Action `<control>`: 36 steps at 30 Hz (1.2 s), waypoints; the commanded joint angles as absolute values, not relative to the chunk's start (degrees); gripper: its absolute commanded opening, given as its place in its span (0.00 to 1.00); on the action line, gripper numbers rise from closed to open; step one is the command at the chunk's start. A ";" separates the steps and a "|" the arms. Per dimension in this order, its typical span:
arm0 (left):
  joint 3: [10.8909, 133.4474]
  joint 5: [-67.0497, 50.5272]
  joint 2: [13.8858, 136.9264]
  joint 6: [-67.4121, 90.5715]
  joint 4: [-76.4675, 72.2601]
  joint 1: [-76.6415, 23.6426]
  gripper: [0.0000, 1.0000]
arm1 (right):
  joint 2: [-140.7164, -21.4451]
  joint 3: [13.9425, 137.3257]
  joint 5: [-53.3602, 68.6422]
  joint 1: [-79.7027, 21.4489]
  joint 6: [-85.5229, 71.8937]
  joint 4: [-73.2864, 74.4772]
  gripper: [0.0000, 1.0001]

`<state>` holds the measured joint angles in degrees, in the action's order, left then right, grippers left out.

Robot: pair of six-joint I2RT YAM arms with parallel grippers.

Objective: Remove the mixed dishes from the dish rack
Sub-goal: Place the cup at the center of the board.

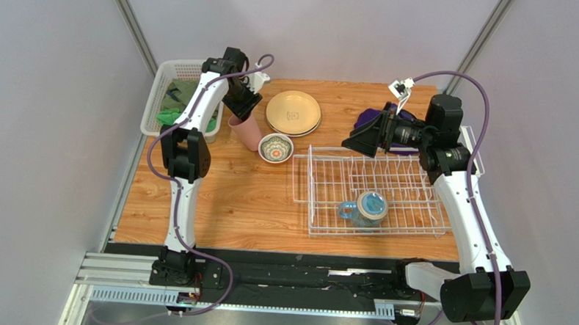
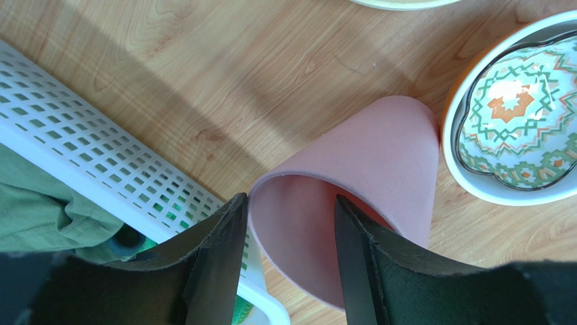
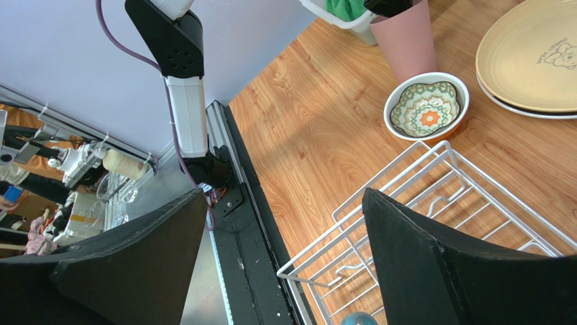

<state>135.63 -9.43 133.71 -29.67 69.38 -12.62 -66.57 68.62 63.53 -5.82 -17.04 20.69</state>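
The pink cup (image 1: 246,131) (image 2: 379,156) (image 3: 406,40) stands mouth up on the wood beside the patterned bowl (image 1: 276,148) (image 2: 521,122) (image 3: 426,107) and the stacked cream plates (image 1: 293,112) (image 3: 535,54). My left gripper (image 1: 242,107) (image 2: 288,210) is open over the cup's rim, with one finger outside its wall and the other inside. A blue-handled mug (image 1: 367,208) lies in the white wire dish rack (image 1: 320,200) (image 3: 379,203). Above the rack's far left part hangs my right gripper (image 1: 359,140) (image 3: 284,196), open with nothing between its fingers.
A white mesh basket (image 1: 173,73) (image 2: 101,156) holding green cloth (image 1: 176,106) sits at the table's far left, right beside the cup. A purple cloth (image 1: 371,120) lies behind the rack, partly hidden by my right arm.
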 commanded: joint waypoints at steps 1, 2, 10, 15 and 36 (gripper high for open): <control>135.44 -10.73 128.76 -27.51 68.73 -13.71 0.58 | -66.01 69.35 63.63 -5.89 -16.00 20.39 0.89; 135.35 -10.64 128.41 -27.42 68.64 -13.80 0.58 | -65.92 69.26 63.63 -5.89 -15.91 20.39 0.89; 135.09 -8.00 127.00 -27.51 68.29 -14.59 0.58 | -65.83 69.08 63.63 -5.89 -15.91 20.21 0.89; 133.77 -7.91 125.60 -27.16 68.47 -14.85 0.58 | -65.83 69.08 63.72 -5.89 -15.91 20.04 0.89; 121.47 -8.61 118.83 -26.72 65.30 -16.35 0.57 | -64.86 68.55 63.90 -5.89 -16.00 19.86 0.89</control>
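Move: The pink cup leans left towards the basket, its rim at the left hand's fingertips and its middle about 3 cm back, 3 cm to the right and 5 cm below. The bowl sits some 12 cm right and 8 cm back, the plates about 17 cm right and 2 cm ahead, the basket's middle roughly 20 cm left and 5 cm ahead, all lower. From the right hand the cup is about 33 cm left, 14 cm ahead and 26 cm below. Left fingers, half open at the cup's rim, rise 3 cm rightward, then nudge the rim back about 4 cm. ##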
